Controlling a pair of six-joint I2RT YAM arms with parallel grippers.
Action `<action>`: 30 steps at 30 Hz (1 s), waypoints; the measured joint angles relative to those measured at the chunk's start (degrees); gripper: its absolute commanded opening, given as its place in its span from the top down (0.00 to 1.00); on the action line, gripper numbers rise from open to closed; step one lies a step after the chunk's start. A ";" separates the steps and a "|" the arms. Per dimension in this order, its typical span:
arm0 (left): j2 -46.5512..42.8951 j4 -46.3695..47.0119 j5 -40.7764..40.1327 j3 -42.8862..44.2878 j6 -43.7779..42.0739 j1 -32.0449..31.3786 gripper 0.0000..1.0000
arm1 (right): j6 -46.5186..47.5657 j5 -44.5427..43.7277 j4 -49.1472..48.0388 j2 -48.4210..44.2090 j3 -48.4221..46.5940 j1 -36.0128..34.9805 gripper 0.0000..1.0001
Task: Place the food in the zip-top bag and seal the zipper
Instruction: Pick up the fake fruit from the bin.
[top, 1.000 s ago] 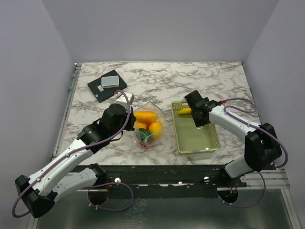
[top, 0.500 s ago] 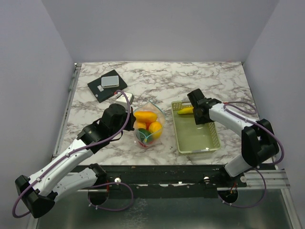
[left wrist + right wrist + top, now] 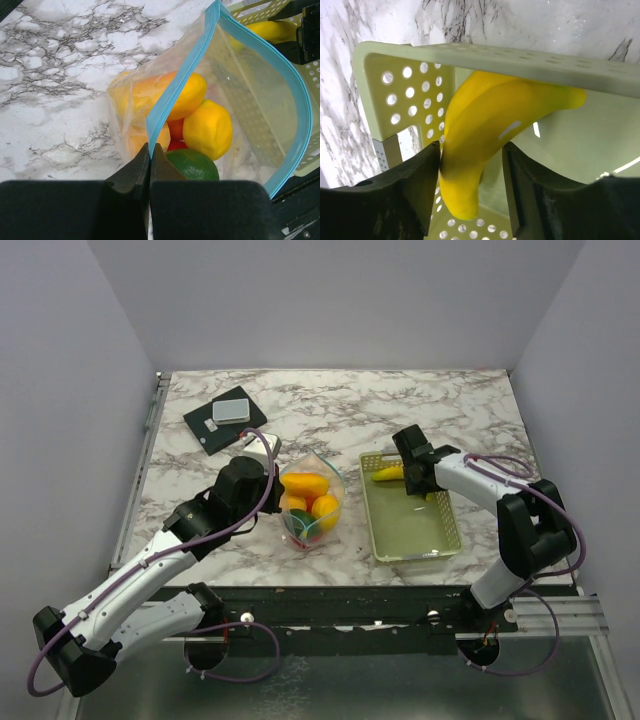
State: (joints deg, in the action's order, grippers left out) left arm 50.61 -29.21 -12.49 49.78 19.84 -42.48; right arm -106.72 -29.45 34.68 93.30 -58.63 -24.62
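The clear zip-top bag (image 3: 313, 502) stands open on the marble between the arms, its blue zipper (image 3: 180, 80) curving round the mouth. My left gripper (image 3: 149, 150) is shut on the near end of that zipper strip. Food lies inside the bag: a yellow lemon-like piece (image 3: 207, 129), an orange piece (image 3: 165, 97), something red, and a green lime (image 3: 192, 165). A yellow banana (image 3: 490, 130) lies in the far left corner of the pale green basket (image 3: 415, 540). My right gripper (image 3: 471, 155) straddles it, open: the left finger touches the banana, the right one stands slightly off.
A black pad with a small grey box (image 3: 225, 418) lies at the back left of the table. The basket's perforated wall (image 3: 400, 100) and rim (image 3: 485, 57) stand close around the right gripper's fingers. The basket sits just right of the bag.
The right gripper's jaws have narrowed around the banana and its wrist has settled slightly into the basket corner. The left arm and bag have not moved.
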 measured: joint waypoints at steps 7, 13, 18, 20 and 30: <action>0.17 0.00 0.00 0.00 -0.20 0.17 1.00 | -0.35 0.72 -0.90 0.02 -0.04 0.00 0.75; 0.20 0.00 0.02 0.00 -0.24 0.50 1.00 | 0.26 0.85 -1.14 -0.09 -0.04 0.00 0.97; 0.31 0.00 0.02 0.00 -0.24 0.52 1.00 | 2.34 1.53 -1.16 -1.60 0.13 0.00 0.99; 0.37 0.00 0.02 0.00 -0.24 0.55 1.00 | 3.37 1.84 -1.18 -3.04 0.55 0.00 0.99; 0.50 0.00 0.04 0.00 -0.24 0.85 1.00 | 13.97 3.74 -2.10 -10.14 0.98 0.00 0.99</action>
State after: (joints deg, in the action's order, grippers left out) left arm 51.11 -29.21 -12.45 49.78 19.59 -41.63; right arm -92.75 -25.71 32.58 83.15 -57.65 -24.62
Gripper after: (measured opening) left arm 0.005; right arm 0.377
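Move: The bananas lie in the bin with their right-hand end already between the right hand's open fingers; their middle is about 4 cm to its left, 1 cm ahead and 1 cm lower. The bin's far rim is roughly 6 cm ahead and 6 cm left; the filled zip-top bag stands some 25 cm left and 4 cm back. From the left hand, the bananas are about 12 cm ahead, 30 cm right and 15 cm below. The bananas are pinched near their right-hand end as the right fingers close on them almost in place. After a short hold, the right hand lifts them about 5 cm, speeding up as it rises, and turns some 15 degrees counter-clockwise with a slight drift left. The left hand stays put, its shut fingers still holding the bag's zipper edge. ##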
